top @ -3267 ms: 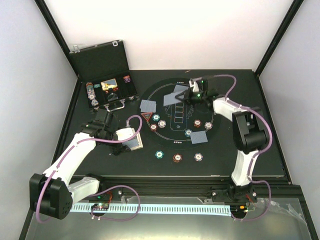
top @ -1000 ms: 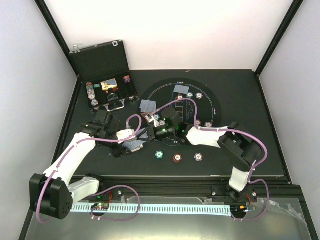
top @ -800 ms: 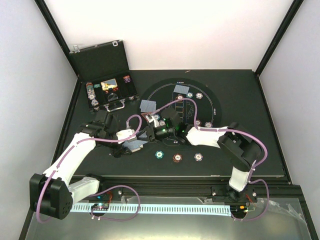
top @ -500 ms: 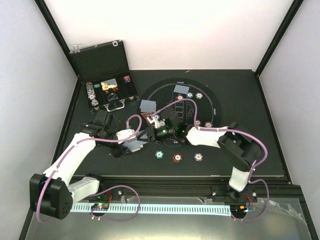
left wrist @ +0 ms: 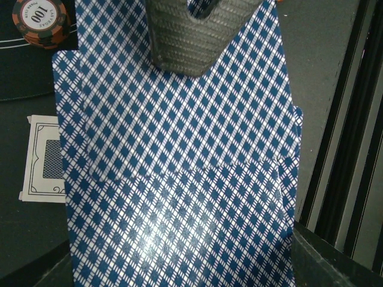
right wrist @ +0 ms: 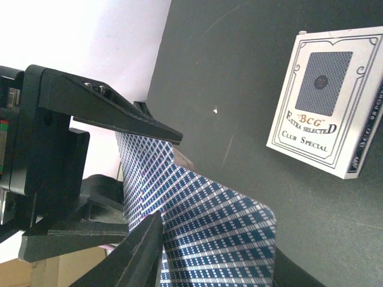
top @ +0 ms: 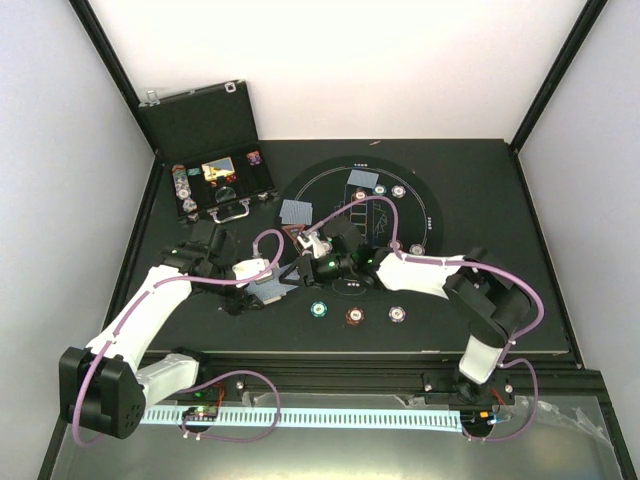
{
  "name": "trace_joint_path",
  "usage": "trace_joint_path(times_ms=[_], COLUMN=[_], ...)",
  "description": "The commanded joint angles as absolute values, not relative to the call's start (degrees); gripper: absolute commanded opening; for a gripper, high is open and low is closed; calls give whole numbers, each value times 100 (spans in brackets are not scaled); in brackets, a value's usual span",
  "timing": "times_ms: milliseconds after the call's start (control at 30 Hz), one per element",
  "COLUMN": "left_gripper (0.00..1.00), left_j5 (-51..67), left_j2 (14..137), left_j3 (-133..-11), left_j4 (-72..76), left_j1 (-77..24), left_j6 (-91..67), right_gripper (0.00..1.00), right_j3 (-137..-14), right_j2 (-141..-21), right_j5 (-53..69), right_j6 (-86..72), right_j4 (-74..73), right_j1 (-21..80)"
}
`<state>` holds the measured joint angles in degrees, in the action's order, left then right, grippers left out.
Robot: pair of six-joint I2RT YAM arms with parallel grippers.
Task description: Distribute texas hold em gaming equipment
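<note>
My left gripper (top: 262,284) is shut on a deck of blue-checked playing cards (left wrist: 179,179), left of the round mat (top: 432,212). The cards fill the left wrist view, and the top card sits slid partway off. My right gripper (top: 297,273) has reached across to the deck. Its jaws stand apart with the top card's end (right wrist: 221,239) between them, and one grey fingertip (left wrist: 191,36) rests on the card's back. Teal (top: 319,308), brown (top: 353,315) and grey (top: 397,314) chips lie along the mat's near edge. Two more cards (top: 297,211) (top: 364,179) lie on the mat.
The open black case (top: 212,150) stands at the back left with chips in it. A white card box (right wrist: 326,125) lies on the table under the grippers. An orange chip (left wrist: 42,21) sits near the deck. The purple cable of the right arm loops over the mat's middle.
The right arm swung from the mat's far side over to the left gripper's deck. In the last second its jaws opened and slid onto the top card. The left arm stayed put.
</note>
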<state>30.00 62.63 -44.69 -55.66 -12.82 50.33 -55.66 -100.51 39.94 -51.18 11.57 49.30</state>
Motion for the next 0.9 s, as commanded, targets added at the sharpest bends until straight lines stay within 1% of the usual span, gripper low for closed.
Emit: trace_joint_path(times_ms=[0, 167, 600, 733, 867], left_gripper=[2, 1, 2, 1, 2], left_j5=[3124, 3110, 3121, 3113, 3102], left_j2=[6170, 6162, 6185, 6174, 6170], left_j3=[-4671, -4674, -4678, -4669, -4675], left_j4=[-5528, -5520, -5493, -5502, -5502], left_j1=[-1283, -1283, -1283, -1283, -1283], left_j6=[5031, 5028, 4999, 5001, 5010], right_gripper=[33, 31, 9, 5, 5], right_j3=[-5489, -5461, -5458, -5476, -5452], right_j2=[-9782, -9614, -9346, -9274, -9141], right_j5=[3881, 3842, 3740, 3735, 3813], right_j6=[-4912, -4823, -4620, -4548, -4543], right_j4=[949, 801, 439, 330, 299], right_j1=[4817, 4711, 4668, 4602, 4466])
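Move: The top card, already slid partly off the deck, has its middle about 4 cm left and 2 cm back of the right hand, some 1 cm lower; the deck is roughly 8 cm left, 3 back and 2 below. On the table, 11 or 12 cm down, the card box lies 9 cm left and 3 back, the teal chip 4 cm right and 10 back. From the left hand, the same card is about 5 cm right, 1 forward and 1 up. With its fingers about a third open and already on the overhanging top card, the right hand draws the card to the right off the deck, about 3 cm in all, easing forward about 1 cm and rising nearly 2 cm on the way. After the first bit of the pull its fingers close almost shut and pinch the card, one above and one below, and the hand goes on to the right while the still left hand keeps its grip on the deck. ##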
